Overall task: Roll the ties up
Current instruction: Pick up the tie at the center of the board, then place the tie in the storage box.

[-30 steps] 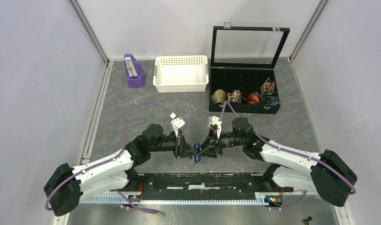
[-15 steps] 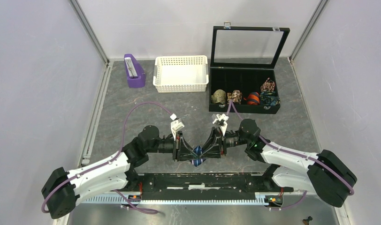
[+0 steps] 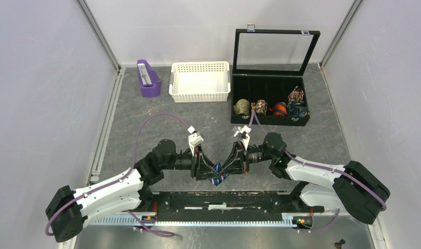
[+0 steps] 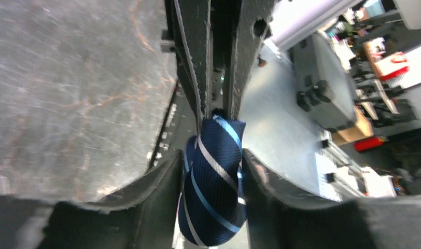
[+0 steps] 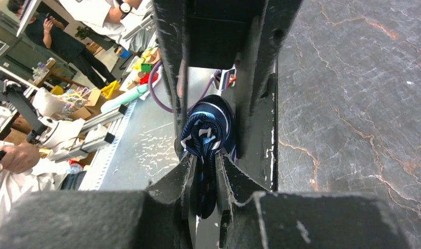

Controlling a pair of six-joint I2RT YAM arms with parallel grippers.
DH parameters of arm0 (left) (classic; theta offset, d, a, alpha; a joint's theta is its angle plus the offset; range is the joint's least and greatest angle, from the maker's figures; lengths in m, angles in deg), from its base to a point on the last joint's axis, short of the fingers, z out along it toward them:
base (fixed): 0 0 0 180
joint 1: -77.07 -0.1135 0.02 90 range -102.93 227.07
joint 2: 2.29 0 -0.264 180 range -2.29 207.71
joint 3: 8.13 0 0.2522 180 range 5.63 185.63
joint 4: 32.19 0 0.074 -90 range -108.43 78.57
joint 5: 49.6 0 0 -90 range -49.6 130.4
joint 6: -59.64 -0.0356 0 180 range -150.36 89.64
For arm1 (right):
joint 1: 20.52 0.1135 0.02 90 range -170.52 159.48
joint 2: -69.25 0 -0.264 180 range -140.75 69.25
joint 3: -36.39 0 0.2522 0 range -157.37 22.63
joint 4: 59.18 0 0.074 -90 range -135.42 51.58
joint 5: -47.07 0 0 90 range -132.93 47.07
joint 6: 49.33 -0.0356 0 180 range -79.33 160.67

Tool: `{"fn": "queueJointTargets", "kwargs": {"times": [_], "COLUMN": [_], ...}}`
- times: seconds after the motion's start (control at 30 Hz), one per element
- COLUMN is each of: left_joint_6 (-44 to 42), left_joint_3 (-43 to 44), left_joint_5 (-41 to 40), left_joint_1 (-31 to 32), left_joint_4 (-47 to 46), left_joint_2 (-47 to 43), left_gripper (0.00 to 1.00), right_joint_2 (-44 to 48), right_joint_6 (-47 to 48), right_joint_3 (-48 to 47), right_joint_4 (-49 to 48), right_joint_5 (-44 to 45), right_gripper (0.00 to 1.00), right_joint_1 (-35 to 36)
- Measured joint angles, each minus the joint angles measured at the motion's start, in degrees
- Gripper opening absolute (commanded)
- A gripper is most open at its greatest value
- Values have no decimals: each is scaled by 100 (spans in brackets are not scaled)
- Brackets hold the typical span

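Note:
The tie (image 3: pixel 217 174) is a small navy coil with thin light-blue and white stripes, held between both grippers above the table's near edge. In the left wrist view the coil (image 4: pixel 214 189) sits between my left gripper's (image 4: pixel 212 174) jaws. In the right wrist view my right gripper (image 5: pixel 204 168) pinches a flat fold of the tie (image 5: pixel 206 132) while the coil bulges beyond its tips. In the top view the left gripper (image 3: pixel 209 169) and right gripper (image 3: pixel 226 168) meet tip to tip at the coil.
A black compartment box (image 3: pixel 270 120) with its glass lid up holds several patterned rolls at the back right. A white basket (image 3: pixel 200 94) and a purple metronome (image 3: pixel 148 79) stand at the back. The arms' base rail (image 3: pixel 224 201) lies just below the grippers.
Both grippers have risen slightly with the coil. The left gripper is opening, while the right gripper has closed on the tie.

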Motion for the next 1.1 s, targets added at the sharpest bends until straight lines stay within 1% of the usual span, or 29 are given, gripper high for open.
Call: {"fn": "queueJointTargets", "kwargs": {"times": [0.13, 0.2, 0.23, 0.33, 0.43, 0.47, 0.6, 0.67, 0.8, 0.93, 1.1], "left_joint_6": [-70, -79, -76, -76, -74, -72, -61, -59, -35, 72, 136], "left_joint_3": [0, 0, 0, 7, 103, 188, 859, 1351, 2079, 2485, 2625], "left_joint_5": [-361, -525, -597, -848, -1357, -1569, -2955, -3615, -4618, -5237, -5759], "left_joint_1": [7, 9, 9, 9, 9, 9, 9, 9, 9, 9, 9], "left_joint_4": [11, 48, 70, 208, 699, 981, 2444, 3206, 4393, 5451, 6275], "left_joint_2": [-70, -195, -269, -496, -708, -798, -1207, -1248, -1279, -1283, -1412], "left_gripper": [87, 97, 100, 100, 100, 100, 100, 100, 100, 100, 100], "right_joint_2": [28, 50, 61, 101, 142, 160, 240, 240, 216, -9, -492], "right_joint_6": [404, 595, 669, 796, 896, 960, 1368, 1615, 2006, 2282, 2588], "right_joint_3": [-66, -122, -144, -199, -313, -396, -1023, -1464, -2199, -2859, -3707], "right_joint_4": [544, 881, 1008, 1287, 1609, 1781, 2756, 3241, 3967, 4524, 5125], "right_joint_5": [269, 476, 575, 846, 1102, 1202, 1801, 2188, 2916, 3373, 3954], "right_gripper": [0, 0, 0, 0, 0, 0, 0, 0, 0, 0, 0], "right_joint_1": [61, 76, 68, -17, -136, -184, -415, -573, -990, -1456, -2116]}}
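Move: The rolled tie is between the two hands: its middle is about 2 cm to the right of the left hand point, level and straight across, while the right fingers already hold it. From the right hand, the black box's middle is about 38 cm ahead, 21 cm right and 14 cm below. The green roll lies some 33 cm ahead and 9 cm right, the brown roll beside it 16 cm right, and the white basket 46 cm ahead, 11 cm left, all roughly 15 cm lower. The rolled tie goes forward about 27 cm and some 8 cm right with the right hand, which keeps its pinch, dips slightly, then climbs towards the black box while swinging clockwise about 55 degrees. Meanwhile the left fingers spread fully, let the tie go, and that hand draws off forward, then mostly left, turning counter-clockwise. ##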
